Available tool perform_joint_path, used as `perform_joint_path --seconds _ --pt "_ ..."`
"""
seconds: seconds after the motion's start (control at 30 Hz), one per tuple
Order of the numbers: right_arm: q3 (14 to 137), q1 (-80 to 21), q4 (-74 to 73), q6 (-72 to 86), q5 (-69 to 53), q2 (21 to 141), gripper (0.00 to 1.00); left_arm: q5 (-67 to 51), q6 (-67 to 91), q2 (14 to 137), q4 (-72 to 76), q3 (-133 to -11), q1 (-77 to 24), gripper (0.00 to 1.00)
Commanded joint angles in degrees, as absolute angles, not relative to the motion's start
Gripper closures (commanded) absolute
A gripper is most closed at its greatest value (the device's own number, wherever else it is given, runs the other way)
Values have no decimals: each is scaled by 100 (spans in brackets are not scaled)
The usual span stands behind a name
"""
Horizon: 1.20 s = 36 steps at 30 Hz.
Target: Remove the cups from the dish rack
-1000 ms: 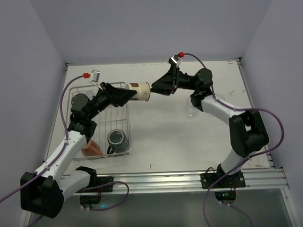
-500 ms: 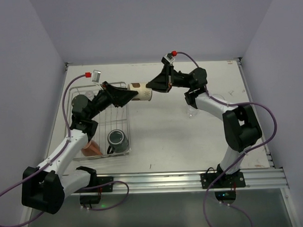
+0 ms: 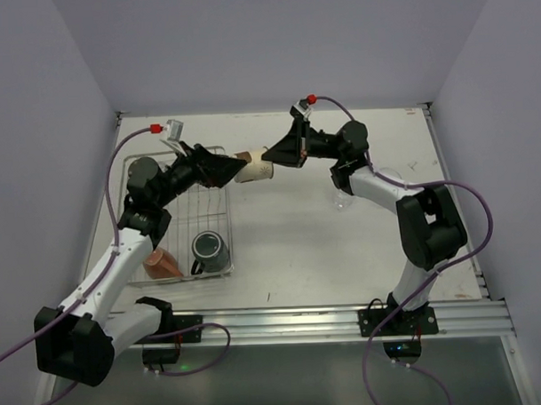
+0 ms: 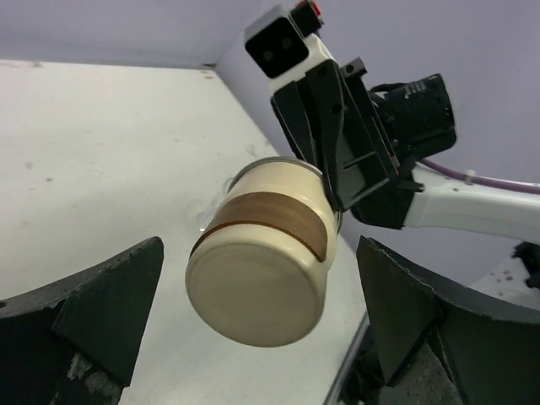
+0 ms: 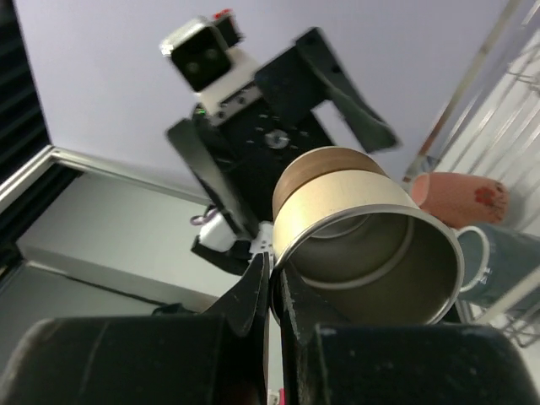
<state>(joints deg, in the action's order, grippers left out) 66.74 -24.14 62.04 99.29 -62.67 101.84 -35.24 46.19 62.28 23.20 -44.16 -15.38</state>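
The beige-brown cup (image 3: 254, 167) hangs sideways in the air past the right side of the dish rack (image 3: 205, 205). My right gripper (image 3: 271, 156) is shut on its rim, one finger inside and one outside (image 5: 274, 278). My left gripper (image 3: 229, 171) stands open around the cup's base (image 4: 261, 270), with a gap between cup and fingers on both sides. A dark handled mug (image 3: 210, 251) and an orange-red cup (image 3: 164, 264) lie at the rack's near end. The right wrist view shows both again, the orange-red cup (image 5: 460, 198) and the mug (image 5: 506, 261).
A small clear glass (image 3: 344, 198) stands on the white table under my right forearm. The rack's raised wire sides (image 5: 506, 126) lie close behind the left gripper. Walls close in the table on the left, back and right.
My left gripper has opened and let go of the beige-brown cup. My right gripper has shut on the cup's rim. The cup's base has dropped and tilted slightly.
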Motion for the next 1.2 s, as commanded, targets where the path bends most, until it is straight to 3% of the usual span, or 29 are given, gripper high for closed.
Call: perform_joint_path --seconds 0.0,0.13,0.27,0.37,0.6,1.17 --pt "6539 -2242 5227 8871 -6284 9765 100 -2430 3466 5749 691 -5018 -1459 0" --pt "6775 -2180 2739 6584 -5978 9370 100 -795 3120 5626 -754 -5633 -1424 0" --pt "7583 -2188 -703 4625 -4356 9202 100 1136 3015 5607 -1719 -6011 -1415 0" --pt "8074 -2241 -2155 3746 -3039 9298 100 2149 3181 5896 -2501 -6388 -1415 0" --pt "8428 -2592 -3400 2936 -1041 9659 100 2663 3322 7169 -3392 -7030 -1354 0" --pt "8991 -3410 -4447 2575 1449 10731 100 1943 3146 8455 -3173 -7471 -1046 1"
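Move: Over in the rack's far row, the nearer of two clear glasses stands about 18 cm ahead of the open left hand, 20 cm to its left and 26 cm below. Its twin is 7 cm farther left; the teal mug is some 9 cm back and 10 cm left of the hand. The right hand holds the tan cup by its rim; its free table spot is about 6 cm ahead, 9 cm right and 33 cm down, with a placed clear glass 10 cm right of that spot. Swinging the tan cup down to the bare table beside the placed glass, the right hand keeps its rim pinch, sinks about 24 cm while drifting right and forward, and rolls from pointing left to mostly down. The left hand, already open, leaves the cup: left some 18 cm with a slight rise, then down and forward, turning counter-clockwise and tipping towards the rack's far glasses. ##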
